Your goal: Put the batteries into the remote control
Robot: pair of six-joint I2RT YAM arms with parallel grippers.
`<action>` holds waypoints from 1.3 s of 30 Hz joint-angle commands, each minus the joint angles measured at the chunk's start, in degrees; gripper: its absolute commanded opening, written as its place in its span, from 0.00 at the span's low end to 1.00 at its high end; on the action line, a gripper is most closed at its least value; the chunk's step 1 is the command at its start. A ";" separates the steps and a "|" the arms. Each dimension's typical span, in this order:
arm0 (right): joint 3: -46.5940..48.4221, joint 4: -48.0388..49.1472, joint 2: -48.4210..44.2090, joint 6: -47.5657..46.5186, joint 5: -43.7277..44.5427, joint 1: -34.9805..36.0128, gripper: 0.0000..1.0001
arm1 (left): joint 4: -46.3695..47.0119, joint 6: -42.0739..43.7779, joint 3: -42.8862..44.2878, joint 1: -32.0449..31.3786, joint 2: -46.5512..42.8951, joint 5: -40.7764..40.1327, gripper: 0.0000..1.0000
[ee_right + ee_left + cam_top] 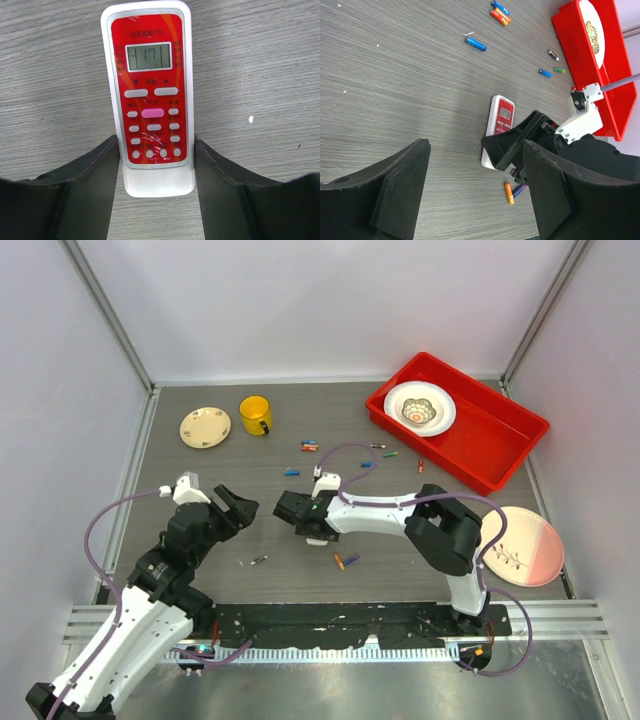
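Observation:
The remote control [152, 95] is white with a red button face and lies face up on the table, also seen in the left wrist view [501, 116]. My right gripper [156, 150] straddles its lower end, both fingers pressed against its sides; in the top view the gripper [292, 510] hides most of it. To its left, my left gripper [235, 508] hovers open and holds nothing [476, 147]. An orange battery [508, 192] and a purple one [519, 189] lie together just beside the right gripper [345, 561]. More batteries [309, 446] are scattered farther back, including a blue one [475, 43].
A red tray [500, 440] holding a white bowl [420, 408] stands at the back right. A yellow mug [255, 415] and a small plate [205, 427] are at the back left. A pink plate [528, 545] lies at the right edge. Another small battery [259, 561] lies near the front.

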 commanded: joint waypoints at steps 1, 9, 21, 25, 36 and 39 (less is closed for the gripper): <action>2.18 -1.51 1.11 1.81 0.77 0.50 0.22 | 0.08 -0.43 -0.54 -0.01 -0.57 -1.16 0.79; 0.77 0.51 -0.38 -0.04 -1.00 0.67 0.69 | 0.61 -0.17 -1.24 -0.10 -0.21 -0.10 0.85; -7.74 -2.04 -20.75 -11.96 9.26 0.59 0.91 | 3.41 2.55 2.97 -0.18 12.07 1.30 0.91; -18.80 0.77 -34.99 -20.58 15.26 -0.03 0.92 | 7.63 3.96 7.19 -4.73 24.90 3.41 0.87; -34.21 8.24 -62.86 -29.22 11.15 -0.47 0.92 | 6.05 12.05 29.69 -16.88 57.52 -2.30 1.00; -36.40 10.79 -65.50 -31.33 7.01 -0.47 0.92 | 7.81 13.89 31.10 -17.06 62.09 -0.19 1.00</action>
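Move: The remote lies between the right fingers, its middle about 3 cm ahead of that hand and 1 cm lower. From the open left hand it lies roughly 17 cm right, 4 cm ahead and 15 cm below. On the table, counted from the left hand, the orange battery is some 22 cm right and 6 cm back, the purple one 24 cm right and 5 cm back, and a blue one 11 cm right and 16 cm ahead. Right fingers release the remote, retreating right and up; left hand swings some 15 cm right towards it. ##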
